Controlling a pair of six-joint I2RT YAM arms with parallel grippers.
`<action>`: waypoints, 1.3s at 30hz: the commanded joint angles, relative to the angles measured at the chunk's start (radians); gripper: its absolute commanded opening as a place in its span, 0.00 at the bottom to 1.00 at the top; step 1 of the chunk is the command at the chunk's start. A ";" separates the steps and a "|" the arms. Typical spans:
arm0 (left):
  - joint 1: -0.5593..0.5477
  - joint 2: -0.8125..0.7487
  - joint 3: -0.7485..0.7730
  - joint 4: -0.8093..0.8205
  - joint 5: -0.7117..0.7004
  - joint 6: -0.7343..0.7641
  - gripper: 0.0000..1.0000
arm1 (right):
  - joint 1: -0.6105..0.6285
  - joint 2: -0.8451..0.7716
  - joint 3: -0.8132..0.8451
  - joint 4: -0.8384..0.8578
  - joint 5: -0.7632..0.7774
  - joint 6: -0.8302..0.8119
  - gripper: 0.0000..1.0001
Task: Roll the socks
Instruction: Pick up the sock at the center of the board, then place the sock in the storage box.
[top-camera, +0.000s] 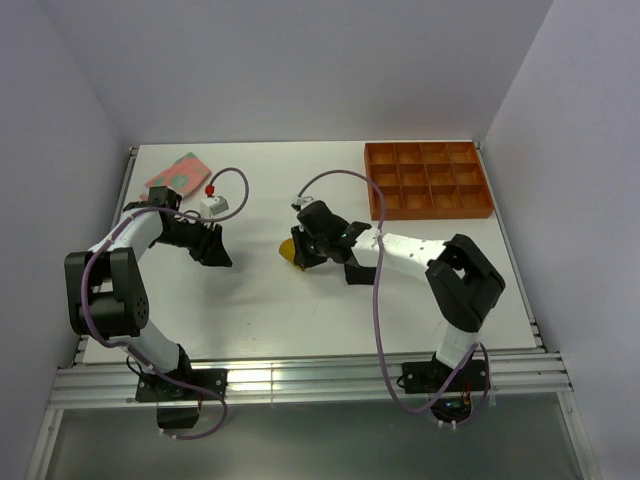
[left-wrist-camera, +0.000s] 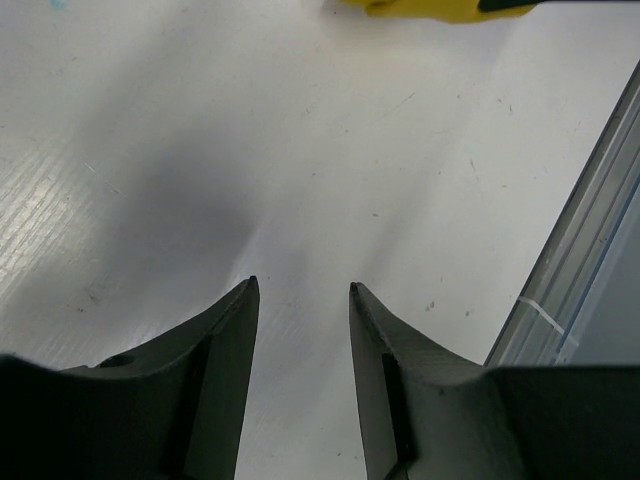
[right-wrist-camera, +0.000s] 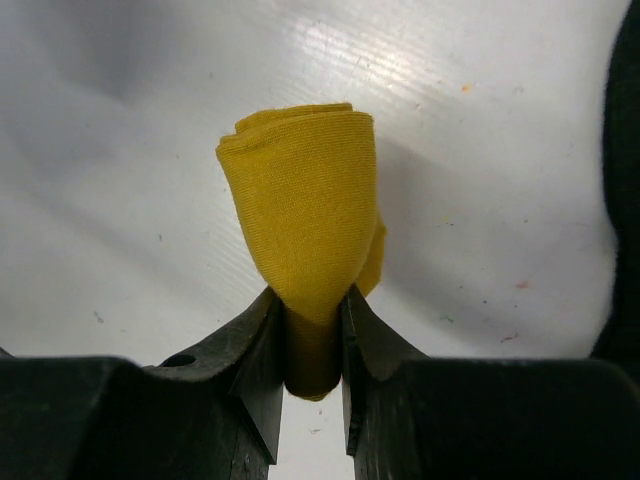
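Note:
A rolled mustard-yellow sock (right-wrist-camera: 305, 200) is pinched by its lower end between the fingers of my right gripper (right-wrist-camera: 308, 295), just over the white table. From above, that sock (top-camera: 289, 251) shows as a small yellow patch at the tip of the right gripper (top-camera: 300, 250), mid-table. The pink sock with green patches (top-camera: 178, 175) lies flat at the far left. My left gripper (left-wrist-camera: 303, 288) is open with only bare table between its fingers. It sits (top-camera: 216, 252) left of the yellow sock (left-wrist-camera: 440, 8) and apart from it. A black sock lies on the table, partly under my right arm.
An orange tray (top-camera: 428, 210) with square compartments stands at the back right. A small white object with a red knob (top-camera: 212, 203) sits near the pink sock. A dark shape (right-wrist-camera: 625, 200) fills the right edge of the right wrist view. The table's rail (left-wrist-camera: 590, 250) runs beside the left gripper.

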 joint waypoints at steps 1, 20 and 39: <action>0.005 -0.014 0.033 -0.009 -0.002 -0.004 0.46 | -0.030 -0.074 0.063 -0.013 0.037 0.014 0.00; 0.005 -0.003 0.065 -0.028 0.003 0.008 0.46 | -0.320 -0.239 0.136 -0.143 0.396 -0.052 0.00; 0.005 0.046 0.113 -0.067 0.046 0.042 0.46 | -0.483 -0.006 0.237 -0.021 0.678 -0.238 0.00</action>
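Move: The right hand already holds the rolled yellow sock about 6 cm above the table. The orange divided box it is carried to has its middle some 33 cm to the right and 27 cm ahead, 5 cm lower; its near left corner is only about 18 cm right and 15 cm ahead. The black sock lies roughly 12 cm right, 7 cm ahead. From the left hand, the box's middle is about 56 cm right and 29 cm ahead. Up and forward at first, then in a quick sweep to the right over the black sock, the right hand carries the yellow sock to the near left part of the divided box, about 26 cm right and 17 cm forward in all. It climbs some 11 cm, then sinks nearly 4 cm at the end, turning roughly 45 degrees clockwise while its fingers tip up a little and keep their pinch. ##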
